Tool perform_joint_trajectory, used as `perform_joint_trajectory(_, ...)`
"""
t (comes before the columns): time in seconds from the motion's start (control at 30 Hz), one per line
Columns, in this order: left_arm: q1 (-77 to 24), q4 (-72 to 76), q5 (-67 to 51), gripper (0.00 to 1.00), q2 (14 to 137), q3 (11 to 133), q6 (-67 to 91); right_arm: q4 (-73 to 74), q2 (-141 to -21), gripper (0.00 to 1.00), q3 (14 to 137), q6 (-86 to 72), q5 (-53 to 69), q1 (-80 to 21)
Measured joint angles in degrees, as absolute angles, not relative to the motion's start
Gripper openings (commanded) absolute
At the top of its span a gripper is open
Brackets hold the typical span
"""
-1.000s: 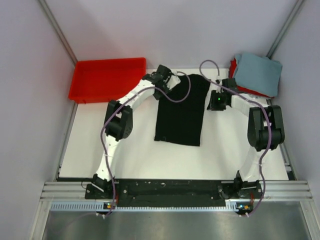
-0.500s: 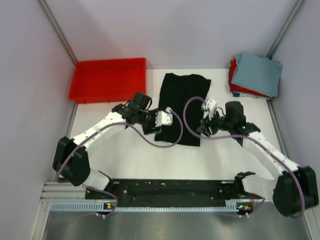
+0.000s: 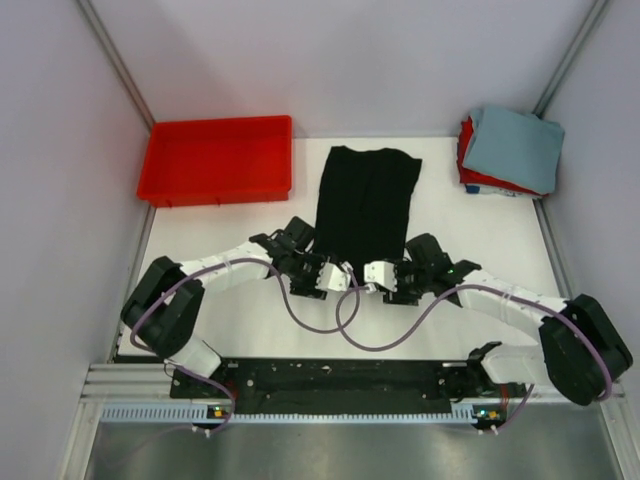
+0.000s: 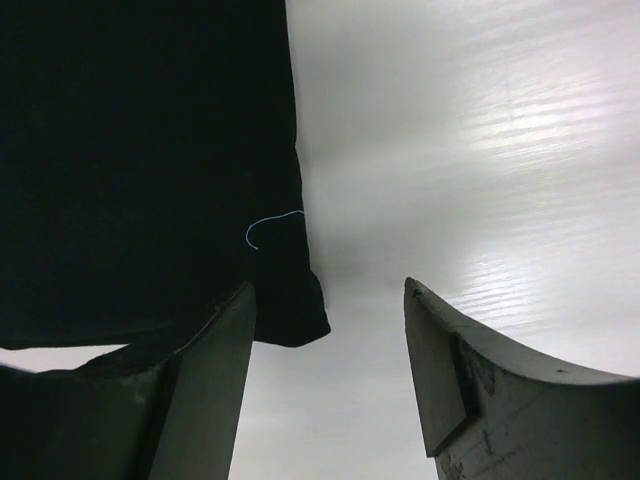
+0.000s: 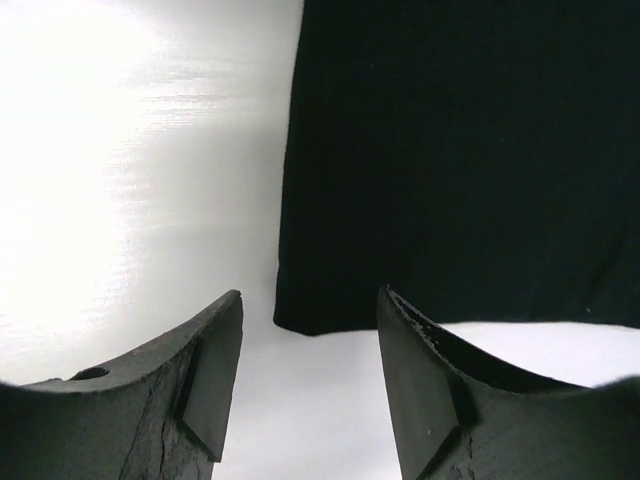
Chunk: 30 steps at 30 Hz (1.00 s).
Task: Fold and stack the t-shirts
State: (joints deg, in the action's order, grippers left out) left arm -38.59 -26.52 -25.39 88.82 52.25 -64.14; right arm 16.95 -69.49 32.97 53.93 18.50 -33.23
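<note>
The black t-shirt (image 3: 365,200) lies flat mid-table, folded into a long strip running away from me. My left gripper (image 3: 336,279) is open and empty at its near left corner. In the left wrist view the gripper (image 4: 328,292) has that corner (image 4: 290,320) just beyond its left finger (image 4: 215,380). My right gripper (image 3: 379,274) is open and empty at the near right corner. In the right wrist view the gripper (image 5: 310,297) has the shirt's hem (image 5: 460,200) just ahead. A folded grey-blue shirt (image 3: 515,146) lies on a folded red one (image 3: 470,172) at the far right.
A red plastic tray (image 3: 215,160) stands at the far left, beside the black shirt's far end. White table surface (image 3: 220,240) surrounds the shirt. Frame posts and grey walls close in the sides. Purple cables loop between the two wrists.
Both arms have drawn back from the shirt's far end to its near edge, coming close together. The black shirt still lies where it was.
</note>
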Motion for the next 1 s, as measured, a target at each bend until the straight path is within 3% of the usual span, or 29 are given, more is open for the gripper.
perform_joint_trajectory(0.07,-38.7,-25.7,-24.1,0.59,90.3,52.2,-64.6,16.3,-71.8,0.54,33.0,54.7,16.9,-34.4)
perform_joint_trajectory(0.13,-38.7,-24.9,-22.6,0.49,91.8,52.2,-64.7,15.4,-74.0,0.47,33.0,55.2,15.7,-35.0)
perform_joint_trajectory(0.17,-38.8,-24.6,-22.0,0.38,92.4,52.2,-64.6,15.3,-74.9,0.4,33.0,55.4,15.4,-35.2)
perform_joint_trajectory(0.27,-39.4,-23.3,-19.7,0.0,93.9,52.4,-63.9,14.6,-76.3,0.01,33.4,56.2,14.5,-35.7)
perform_joint_trajectory(0.57,-40.5,-27.5,-14.5,0.0,93.4,55.1,-58.5,18.6,-74.4,0.0,34.7,55.4,10.7,-39.2)
perform_joint_trajectory(0.8,-41.0,-41.9,-16.2,0.0,78.3,56.1,-55.6,36.6,-57.2,0.0,40.1,54.3,9.6,-51.2)
perform_joint_trajectory(1.0,-41.5,-61.5,-23.8,0.0,67.7,64.3,-55.8,51.3,-49.9,0.0,50.4,49.4,11.9,-61.2)
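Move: The near-left corner of the black t-shirt lies about 3 cm below the left hand and 1 cm ahead of it. The near-right corner is 3 cm straight under the right hand, some 24 cm to the right of the left hand and 1 cm ahead of it. The red bin stands about 41 cm ahead and 34 cm left of the left hand; the folded stack is about 46 cm ahead and 38 cm right of the right hand. The black t-shirt's two near corners are pinched at once: both open hands sink about 3 cm onto them, the left easing slightly forward, and shut. Keeping hold, both then lift some 14 cm while drawing back towards the bases, 10 cm for the left and a little more for the right, drifting left; the right wrist turns about 20 degrees counter-clockwise. ##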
